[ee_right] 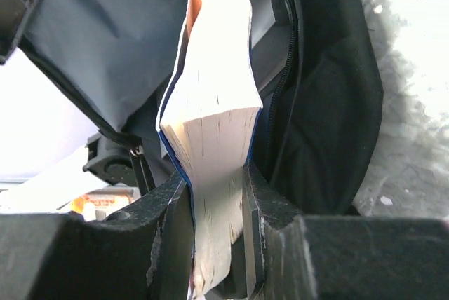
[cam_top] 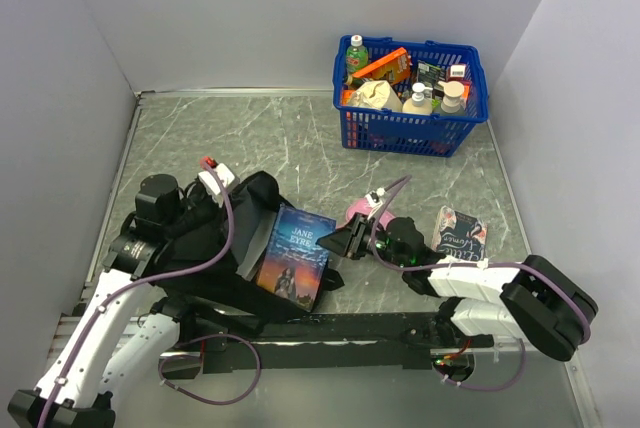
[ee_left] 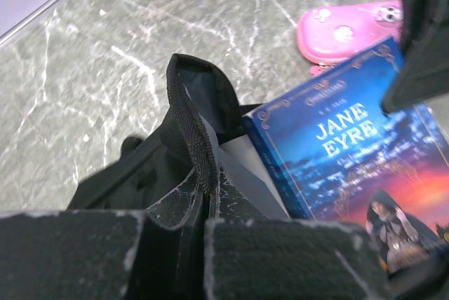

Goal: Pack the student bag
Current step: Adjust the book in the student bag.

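The student bag (cam_top: pixel 205 238) lies black and slumped at the front left, its mouth facing right. My left gripper (cam_top: pixel 232 196) is shut on the webbing rim of the bag (ee_left: pixel 188 121) and holds it up; in the left wrist view the gripper (ee_left: pixel 203 205) pinches that edge. A blue "Jane Eyre" book (cam_top: pixel 297 256) lies tilted, with its left end at the bag's mouth. My right gripper (cam_top: pixel 342 240) is shut on the book's right edge. In the right wrist view the gripper (ee_right: pixel 217 205) squeezes the book's page block (ee_right: pixel 217 97), with the bag (ee_right: pixel 330 104) open behind it.
A pink case (cam_top: pixel 360 210) lies just behind my right gripper. A second book (cam_top: pixel 460 233) lies flat at the right. A blue basket (cam_top: pixel 410 133) of groceries stands at the back right. Grey walls close in the left, back and right.
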Controlling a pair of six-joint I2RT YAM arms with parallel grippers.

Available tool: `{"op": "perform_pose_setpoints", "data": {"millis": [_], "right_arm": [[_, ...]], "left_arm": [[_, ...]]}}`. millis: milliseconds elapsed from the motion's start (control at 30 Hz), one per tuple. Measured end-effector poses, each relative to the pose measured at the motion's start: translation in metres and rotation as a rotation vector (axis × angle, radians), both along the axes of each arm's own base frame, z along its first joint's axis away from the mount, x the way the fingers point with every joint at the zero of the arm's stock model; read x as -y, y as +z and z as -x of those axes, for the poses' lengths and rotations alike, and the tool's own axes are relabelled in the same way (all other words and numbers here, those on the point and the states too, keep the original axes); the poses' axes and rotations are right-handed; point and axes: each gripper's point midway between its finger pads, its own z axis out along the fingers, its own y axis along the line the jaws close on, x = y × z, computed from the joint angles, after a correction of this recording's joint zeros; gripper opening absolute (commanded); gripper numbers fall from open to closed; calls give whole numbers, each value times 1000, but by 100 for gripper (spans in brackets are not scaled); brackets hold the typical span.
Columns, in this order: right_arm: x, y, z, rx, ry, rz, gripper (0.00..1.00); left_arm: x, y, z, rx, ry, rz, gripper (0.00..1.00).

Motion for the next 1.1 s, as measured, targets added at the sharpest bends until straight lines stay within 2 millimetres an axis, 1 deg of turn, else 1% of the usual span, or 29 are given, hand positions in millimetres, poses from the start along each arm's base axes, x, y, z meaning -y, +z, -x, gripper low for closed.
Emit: {"op": "perform_pose_setpoints", "data": {"millis": [133, 200, 333, 400, 467, 533, 567, 700, 867, 1000, 1100], "right_arm": [[-2, -2, 5, 11, 16, 17, 0], [-5, -4, 12, 36, 39, 57, 0], [-17, 11, 28, 126, 117, 90, 0], [-22, 16, 31, 155, 151, 103, 0], [-28, 16, 30, 159, 175, 121, 0], [-36, 15, 25, 145, 197, 132, 0], [-40, 14, 19, 124, 204, 134, 0], [-56, 1, -6, -36, 221, 103, 0], [-59, -12, -35, -244, 141, 36, 0], [-65, 0, -52, -342, 75, 8, 0], [-70, 9, -63, -377, 28, 6, 0]], "left_arm": [[-4, -2, -10, -16, 59, 10, 1], [-7, -2, -12, -19, 80, 9, 1], [-8, -2, -13, -26, 99, 18, 1], [-7, -1, -12, -28, 92, 28, 1], [-2, 0, -9, -33, 60, 38, 1], [5, 1, -2, -38, 4, 50, 1], [9, 1, 3, -43, -37, 56, 1], [22, -5, 24, -58, -186, 44, 1], [25, -14, 45, -71, -300, -1, 1], [25, -15, 55, -63, -352, -23, 1], [25, -15, 56, -53, -364, -33, 1]]}}
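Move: The right hand already pinches the Jane Eyre book, its middle about 5 cm left and 3 cm back of that hand. The student bag's mouth, where the book is going, lies some 14 cm left, level fore-and-aft and 4 cm lower; the pink pencil case is about 9 cm right, 6 cm ahead and 10 cm lower. From the left hand, already shut on the bag's edge, the mouth lies roughly 9 cm back, 4 cm right and 12 cm below. Back about 3 cm, left and slightly up, the right hand first draws the held book, then swings it forward some 9 cm and farther left into the bag's mouth, dipping before a small rise as the wrist tips down about 30 degrees. The left hand keeps its pinch on the bag's edge, easing forward before pulling it about 7 cm back and somewhat right, turning clockwise. ##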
